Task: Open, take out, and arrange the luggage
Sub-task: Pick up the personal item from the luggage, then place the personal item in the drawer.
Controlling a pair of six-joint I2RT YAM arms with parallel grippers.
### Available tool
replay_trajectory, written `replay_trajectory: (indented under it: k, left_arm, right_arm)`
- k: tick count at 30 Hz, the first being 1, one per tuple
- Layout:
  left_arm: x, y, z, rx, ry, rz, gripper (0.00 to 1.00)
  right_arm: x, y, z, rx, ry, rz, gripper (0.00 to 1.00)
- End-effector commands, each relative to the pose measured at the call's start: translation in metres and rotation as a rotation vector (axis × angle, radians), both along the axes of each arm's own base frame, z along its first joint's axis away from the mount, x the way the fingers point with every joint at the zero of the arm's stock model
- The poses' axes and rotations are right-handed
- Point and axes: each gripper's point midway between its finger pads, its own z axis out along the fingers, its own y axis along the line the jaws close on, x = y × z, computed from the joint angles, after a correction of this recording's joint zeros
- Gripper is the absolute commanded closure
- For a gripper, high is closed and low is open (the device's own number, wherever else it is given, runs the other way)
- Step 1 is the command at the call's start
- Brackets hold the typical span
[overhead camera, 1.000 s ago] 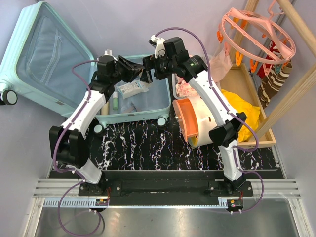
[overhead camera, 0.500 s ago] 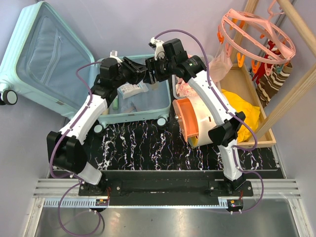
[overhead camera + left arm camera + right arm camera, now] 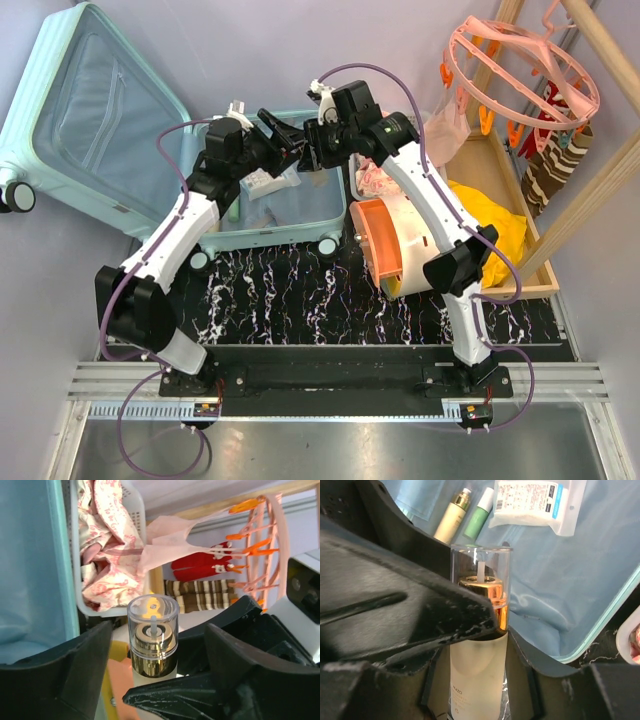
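The luggage [image 3: 90,110], a pale mint-blue hard-shell suitcase, lies open at the back left with its lid up and its lined base [image 3: 300,215] beside it. Above the base the two grippers meet. A frosted cream pump bottle [image 3: 477,665] with a gold collar and clear cap [image 3: 152,615] stands between them. My right gripper [image 3: 477,690] is shut on the bottle's body. My left gripper [image 3: 155,680] stands open around the same bottle, with a gap on each side. In the top view the left gripper [image 3: 285,135] and right gripper [image 3: 312,147] overlap.
In the luggage lie a white packet [image 3: 530,502], a green bottle [image 3: 479,512] and a gold-capped bottle [image 3: 452,515]. A white mesh basket [image 3: 352,188] of pink clothes, a cream cylinder with an orange end [image 3: 385,240], yellow cloth [image 3: 490,225] and a pink hanger [image 3: 520,65] are at the right.
The left arm brought the bottle right to the right gripper. The right gripper closed on it and the left gripper opened.
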Motion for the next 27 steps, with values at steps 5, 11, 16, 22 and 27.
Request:
replay_trajectory:
  k: [5, 11, 16, 22, 27]
  left_arm:
    - [-0.022, 0.010, 0.056, 0.153, -0.213, -0.025, 0.04]
    - [-0.020, 0.082, 0.033, 0.196, -0.137, 0.199, 0.01]
    - [-0.028, 0.143, 0.006, 0.467, -0.202, 0.345, 0.01]
    - [-0.040, 0.156, -0.033, 0.676, -0.271, 0.287, 0.01]
    - [-0.055, 0.139, -0.065, 0.698, -0.257, 0.132, 0.01]
  right_arm:
    - [-0.016, -0.015, 0.052, 0.050, -0.100, -0.054, 1.00]
    - [-0.033, -0.035, 0.060, 0.027, -0.105, -0.079, 1.00]
    - [-0.061, -0.065, 0.074, 0.014, -0.148, -0.105, 1.00]
    - [-0.088, -0.108, 0.043, -0.063, -0.132, -0.200, 1.00]
    - [-0.113, -0.129, 0.022, -0.105, -0.094, -0.208, 1.00]
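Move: The clear-capped pump bottle is already in the right fingers. The orange open drawer lies about 13 cm back, 15 cm right and 16 cm below the right hand; the basket of patterned clothes is 6 cm ahead and 18 cm right, 20 cm below. From the left hand, the green bottle lies some 3 cm back, 16 cm left and 26 cm down; the white pack 3 cm ahead, 8 cm left, and the cream bottle 4 cm back, 21 cm left, equally low. The pump bottle stays pinched in the right fingers, which carry it right and back about 16 cm, slowly at first, off the luggage towards the open drawer. The left hand opens its already parted fingers fully beside the bottle and withdraws empty about 15 cm left, easing back. It then sinks some 10 cm towards the green bottle, rolling its left side up nearly 40 degrees. ##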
